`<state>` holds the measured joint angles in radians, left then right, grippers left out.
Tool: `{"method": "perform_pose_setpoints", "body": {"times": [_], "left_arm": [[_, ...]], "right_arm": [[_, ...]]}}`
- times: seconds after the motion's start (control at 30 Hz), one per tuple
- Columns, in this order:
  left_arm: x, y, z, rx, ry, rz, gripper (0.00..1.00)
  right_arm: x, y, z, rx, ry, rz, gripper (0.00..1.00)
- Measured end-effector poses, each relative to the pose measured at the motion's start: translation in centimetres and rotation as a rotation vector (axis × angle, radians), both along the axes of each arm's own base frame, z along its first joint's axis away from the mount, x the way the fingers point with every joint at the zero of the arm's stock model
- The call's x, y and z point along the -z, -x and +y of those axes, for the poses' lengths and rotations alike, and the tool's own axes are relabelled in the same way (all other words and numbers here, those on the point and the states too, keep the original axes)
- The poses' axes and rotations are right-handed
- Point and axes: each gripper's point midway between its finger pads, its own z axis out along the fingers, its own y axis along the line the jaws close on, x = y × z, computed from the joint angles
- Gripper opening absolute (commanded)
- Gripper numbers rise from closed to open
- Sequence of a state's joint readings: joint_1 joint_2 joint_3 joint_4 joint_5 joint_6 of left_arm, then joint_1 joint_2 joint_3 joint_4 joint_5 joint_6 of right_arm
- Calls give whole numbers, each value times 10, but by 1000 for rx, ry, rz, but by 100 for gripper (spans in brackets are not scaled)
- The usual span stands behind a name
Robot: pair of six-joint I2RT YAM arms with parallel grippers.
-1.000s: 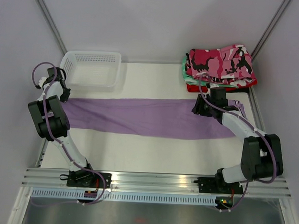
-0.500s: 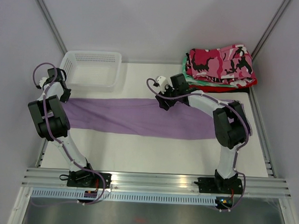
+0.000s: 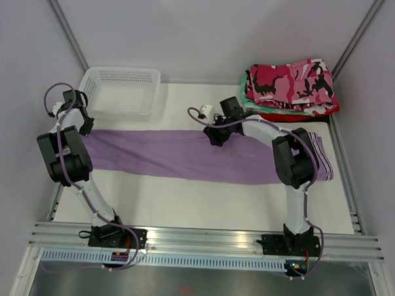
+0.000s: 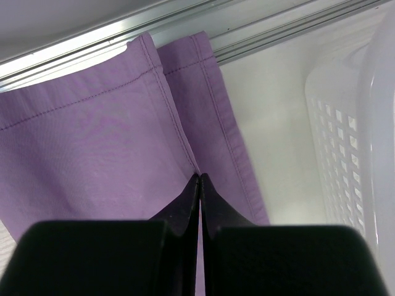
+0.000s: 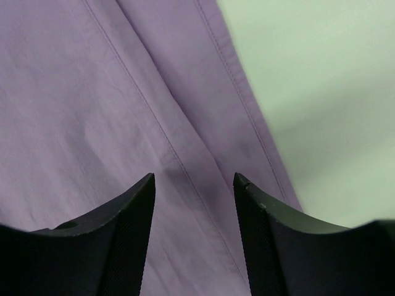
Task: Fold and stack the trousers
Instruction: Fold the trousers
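Note:
The lilac trousers (image 3: 171,153) lie flat in a long strip across the table. My left gripper (image 3: 82,126) is shut at their left end; in the left wrist view its tips (image 4: 200,176) meet on the seam between the two leg hems (image 4: 92,148), and they pinch the cloth there. My right gripper (image 3: 214,132) hovers open over the strip's far edge near the middle, with lilac fabric (image 5: 92,111) under its spread fingers (image 5: 194,179) and nothing between them. The camouflage trousers (image 3: 292,83) sit folded on top of a pile at the back right.
Under the camouflage pair lie a green-and-white folded garment (image 3: 252,103) and a red one (image 3: 284,116). A white slotted basket (image 3: 121,90) stands at the back left, close to the left gripper. Metal rails (image 3: 206,240) run along the near edge.
My right arm has swung left from the right end of the lilac trousers to the middle of their far edge. The left arm has not moved.

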<state>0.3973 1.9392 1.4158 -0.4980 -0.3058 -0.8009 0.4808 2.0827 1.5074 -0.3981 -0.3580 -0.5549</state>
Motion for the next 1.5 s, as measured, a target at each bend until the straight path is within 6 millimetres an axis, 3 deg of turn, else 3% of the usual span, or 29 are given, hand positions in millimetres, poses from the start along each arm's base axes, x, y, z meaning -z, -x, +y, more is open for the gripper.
{"method": "perform_pose_setpoints", "body": {"times": [0.17, 0.27, 0.47, 0.7, 1.03, 1.2, 1.43, 1.5], "left_arm": [[2, 1, 0, 5, -1, 6, 2], [2, 1, 0, 5, -1, 7, 2], [2, 1, 0, 7, -2, 7, 2], [3, 2, 0, 11, -6, 11, 2], [3, 2, -1, 16, -6, 12, 2], [-1, -7, 0, 20, -10, 2, 2], [12, -16, -2, 46, -14, 29, 2], [14, -17, -4, 62, -19, 35, 16]], "right_arm": [[12, -4, -3, 14, 27, 8, 57], [19, -3, -5, 20, 39, 21, 51], [19, -3, -5, 23, 50, 16, 0], [12, -4, -7, 57, 45, -5, 0], [-32, -28, -17, 163, -38, -122, 0], [-27, -31, -17, 168, -37, -122, 0], [-1, -33, -17, 176, -13, -82, 0], [1, -33, -17, 178, -10, -81, 2]]}}
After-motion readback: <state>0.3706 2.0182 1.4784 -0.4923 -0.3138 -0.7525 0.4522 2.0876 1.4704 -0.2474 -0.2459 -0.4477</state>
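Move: My open right hand is over the purple trousers' upper layer. Its far edge lies about 2 cm ahead of my fingers and 2 cm lower; the lower layer's far edge is some 6 cm ahead, and the folded stack about 21 cm ahead and 27 cm right. My left hand already pinches that upper edge near its left end; from it the lower layer's far edge is 3 cm ahead, the white basket 14 cm ahead and 12 cm right. I sink my right hand about 2 cm into the cloth and shut its fingers on the upper layer's far edge, then carry that edge up and forward in a low arc, some 3 cm out and slightly right, turning about 10 degrees clockwise, and lower it again. My left hand keeps its pinch until my right is coming down, then eases forward 1–2 cm and down about 1 cm. ##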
